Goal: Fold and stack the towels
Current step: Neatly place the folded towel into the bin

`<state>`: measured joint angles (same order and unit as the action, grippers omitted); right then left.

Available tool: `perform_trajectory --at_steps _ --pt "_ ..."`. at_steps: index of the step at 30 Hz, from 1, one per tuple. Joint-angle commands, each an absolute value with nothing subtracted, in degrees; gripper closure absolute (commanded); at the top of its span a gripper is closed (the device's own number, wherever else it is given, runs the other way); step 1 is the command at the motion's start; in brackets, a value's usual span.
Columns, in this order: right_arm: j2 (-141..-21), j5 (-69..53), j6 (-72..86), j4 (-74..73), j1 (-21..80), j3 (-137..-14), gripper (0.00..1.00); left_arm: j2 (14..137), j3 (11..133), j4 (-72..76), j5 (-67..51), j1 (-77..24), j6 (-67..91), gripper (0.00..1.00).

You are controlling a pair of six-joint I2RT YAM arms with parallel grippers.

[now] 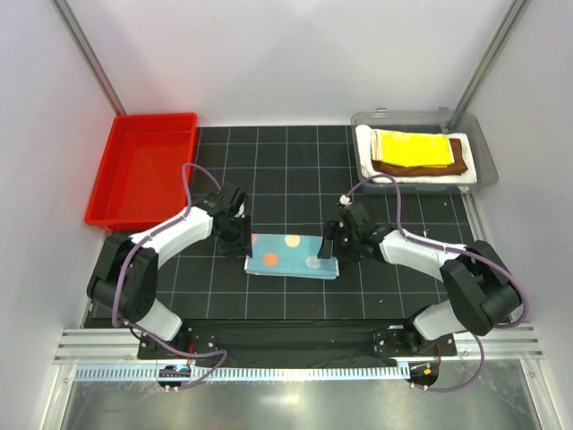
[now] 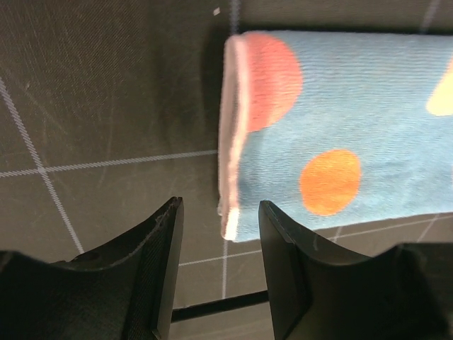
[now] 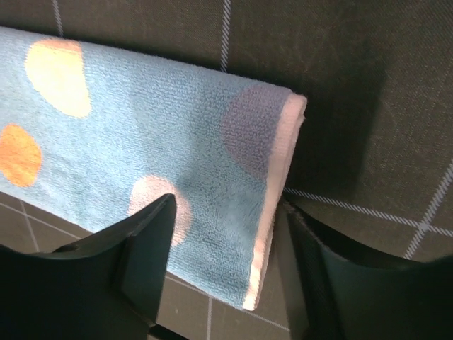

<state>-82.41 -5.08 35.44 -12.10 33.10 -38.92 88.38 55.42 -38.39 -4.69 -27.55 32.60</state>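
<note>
A light blue towel [image 1: 293,255] with orange spots lies folded into a narrow strip on the black grid mat. My left gripper [image 1: 240,237] is at its left end and is open. In the left wrist view the towel [image 2: 354,134] has its near corner just ahead of the gap of the left gripper [image 2: 219,241], touching neither finger. My right gripper [image 1: 336,242] is at the right end, also open. In the right wrist view the right gripper [image 3: 230,234] straddles the towel [image 3: 141,142] at its hemmed edge. A yellow towel [image 1: 410,148] lies folded on a brown towel [image 1: 461,163] and a white towel [image 1: 421,182].
The three stacked towels rest in a clear plastic bin [image 1: 488,161] at the back right. A red tray [image 1: 143,170] stands at the back left. Grey walls close in both sides, and the arm bases sit on a rail at the near edge.
</note>
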Motion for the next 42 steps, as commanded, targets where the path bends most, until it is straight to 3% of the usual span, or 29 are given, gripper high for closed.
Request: perform_trajectory --at_steps 1,11,14,17,31,37,42 --pt "-83.58 -7.72 35.33 -9.32 33.05 -37.18 0.39 90.08 53.62 -36.31 -6.67 -26.63 32.96 0.51" --pt "-84.19 -9.23 36.30 -5.64 33.75 -32.61 0.65 91.93 49.84 -32.70 -8.17 -26.54 34.63 0.57" --pt "-84.81 -10.28 37.09 -3.44 34.36 -32.26 0.79 91.93 49.22 -32.35 -8.61 -26.54 35.24 0.58" --pt "-83.50 -9.59 36.56 -3.95 35.76 -34.09 0.99 90.97 48.78 -32.08 -8.35 -26.54 35.68 0.58" --pt "-83.76 9.40 29.71 -22.31 44.21 -48.69 0.99 83.07 60.03 -43.24 4.12 -22.42 32.35 0.53" --pt "-85.51 12.03 24.88 -25.21 43.77 -54.39 0.99 81.21 60.64 -43.07 4.48 -20.22 31.20 0.53" --pt "-92.62 12.05 16.63 -30.23 38.86 -67.04 0.99 82.61 61.52 -42.98 3.69 -19.34 29.89 0.53"
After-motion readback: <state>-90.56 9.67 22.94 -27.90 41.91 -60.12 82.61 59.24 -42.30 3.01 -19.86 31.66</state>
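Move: The folded blue dotted towel lies flat, crosswise. Its middle is about 10 cm left of the right hand, 1 cm farther out and 1 cm below, so the right fingers stand over its right end. From the left hand, that middle is some 12 cm right, 2 cm ahead and 3 cm down. The grey bin's middle is roughly 31 cm ahead and 30 cm right of the right hand; the yellow towel in it lies 32 cm ahead and 28 cm right. The blue towel's right end is pinched by the right fingers as they close while sinking about 1 cm; that hand then draws slightly back and left, rises, and carries the end forward and up some 5 cm each way, its wrist tilting about 20 degrees. The left hand dips 3 cm beside the left end, then withdraws up, forward and left, still open. ##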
